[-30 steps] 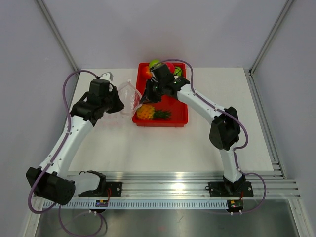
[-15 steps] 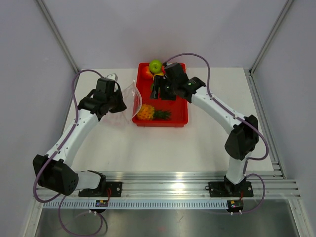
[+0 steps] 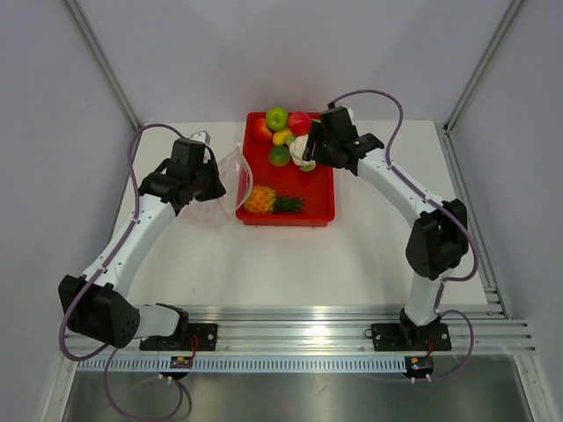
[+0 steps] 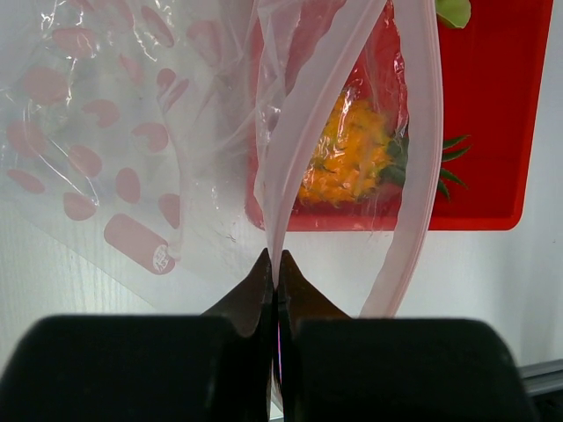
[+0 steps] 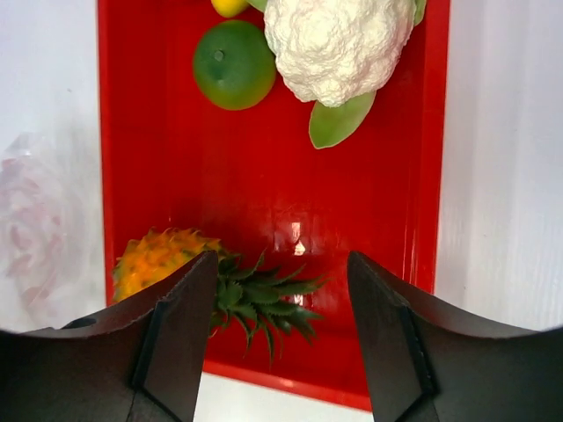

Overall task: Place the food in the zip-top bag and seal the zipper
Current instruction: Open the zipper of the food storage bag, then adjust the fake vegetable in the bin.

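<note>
The zip-top bag (image 3: 230, 176) (image 4: 132, 114) hangs clear and crinkly at the red tray's left edge, its mouth gaping. My left gripper (image 3: 211, 180) (image 4: 275, 264) is shut on one lip of the zipper (image 4: 420, 132). The food lies in the tray: pineapple (image 3: 264, 200) (image 5: 163, 259), cauliflower (image 3: 301, 156) (image 5: 339, 40), a green round fruit (image 3: 279, 156) (image 5: 233, 63), and more round fruits at the far end, among them a green apple (image 3: 277, 117). My right gripper (image 3: 311, 149) (image 5: 281, 272) hovers open over the tray beside the cauliflower, holding nothing.
The red tray (image 3: 321, 207) (image 5: 422, 176) sits at the middle back of the white table. Grey walls and metal posts close in the back and sides. An aluminium rail (image 3: 308, 316) with the arm bases runs along the near edge.
My right gripper has opened and pulled away from the bag's mouth, moving right and back over the tray. The left arm lowered the bag's mouth slightly, then held still.
</note>
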Tool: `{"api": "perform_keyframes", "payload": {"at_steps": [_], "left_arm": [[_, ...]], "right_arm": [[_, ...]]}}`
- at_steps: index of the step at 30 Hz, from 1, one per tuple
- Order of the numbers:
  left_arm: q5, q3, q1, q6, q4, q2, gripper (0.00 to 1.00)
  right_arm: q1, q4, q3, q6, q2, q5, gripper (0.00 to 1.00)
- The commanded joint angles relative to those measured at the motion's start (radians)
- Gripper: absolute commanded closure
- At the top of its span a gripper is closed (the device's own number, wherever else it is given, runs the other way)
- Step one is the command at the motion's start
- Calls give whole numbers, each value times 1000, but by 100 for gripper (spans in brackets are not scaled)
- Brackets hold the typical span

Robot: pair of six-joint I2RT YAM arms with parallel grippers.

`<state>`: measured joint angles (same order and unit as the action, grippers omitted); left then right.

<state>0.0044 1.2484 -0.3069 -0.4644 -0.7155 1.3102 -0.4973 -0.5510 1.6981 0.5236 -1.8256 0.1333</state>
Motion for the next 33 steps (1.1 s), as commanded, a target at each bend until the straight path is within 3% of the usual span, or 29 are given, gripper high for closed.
{"api": "perform_keyframes", "payload": {"at_steps": [1, 9, 18, 22, 30, 33], "left_arm": [[26, 5, 5, 1, 48, -22, 100], [17, 3, 5, 13, 24, -32, 100], [11, 0, 5, 46, 11, -54, 100], [22, -1, 5, 49, 13, -54, 100], [26, -12, 5, 61, 7, -60, 100], [19, -14, 6, 69, 7, -63, 100]], "right_arm": [[-7, -6, 100, -2, -87, 5, 32], [-15, -75, 391, -37, -355, 9, 30], [-41, -158, 740, -73, -616, 25, 20], [-78, -112, 801, -106, -681, 9, 13], [-112, -61, 911, -207, -801, 160, 1], [-112, -29, 914, -223, -822, 177, 1]]}}
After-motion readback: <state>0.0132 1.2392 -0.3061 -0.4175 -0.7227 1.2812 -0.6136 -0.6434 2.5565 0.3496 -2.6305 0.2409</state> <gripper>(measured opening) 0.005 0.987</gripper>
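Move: The lime in the red tray lies about 15 cm ahead of my empty right hand, 9 cm to its left and some 17 cm below. The cauliflower is about 8 cm right of the lime and 1 cm farther out; the lemon is 6 cm beyond the lime and 1 cm to its right; the tomato is 8 cm beyond it and 5 cm to its left. From my left hand, which holds the bag's rim, the lime is about 26 cm ahead, 13 cm right and 17 cm below. I bring my open right hand down over the tray towards the lime, forward and down first, then mostly left and down: about 12 cm each left and down, 11 cm forward. On the way I spread the fingers to full width and roll the hand some 10 degrees, its left side sinking. My left hand stays put, keeping its pinch on the bag's rim. ##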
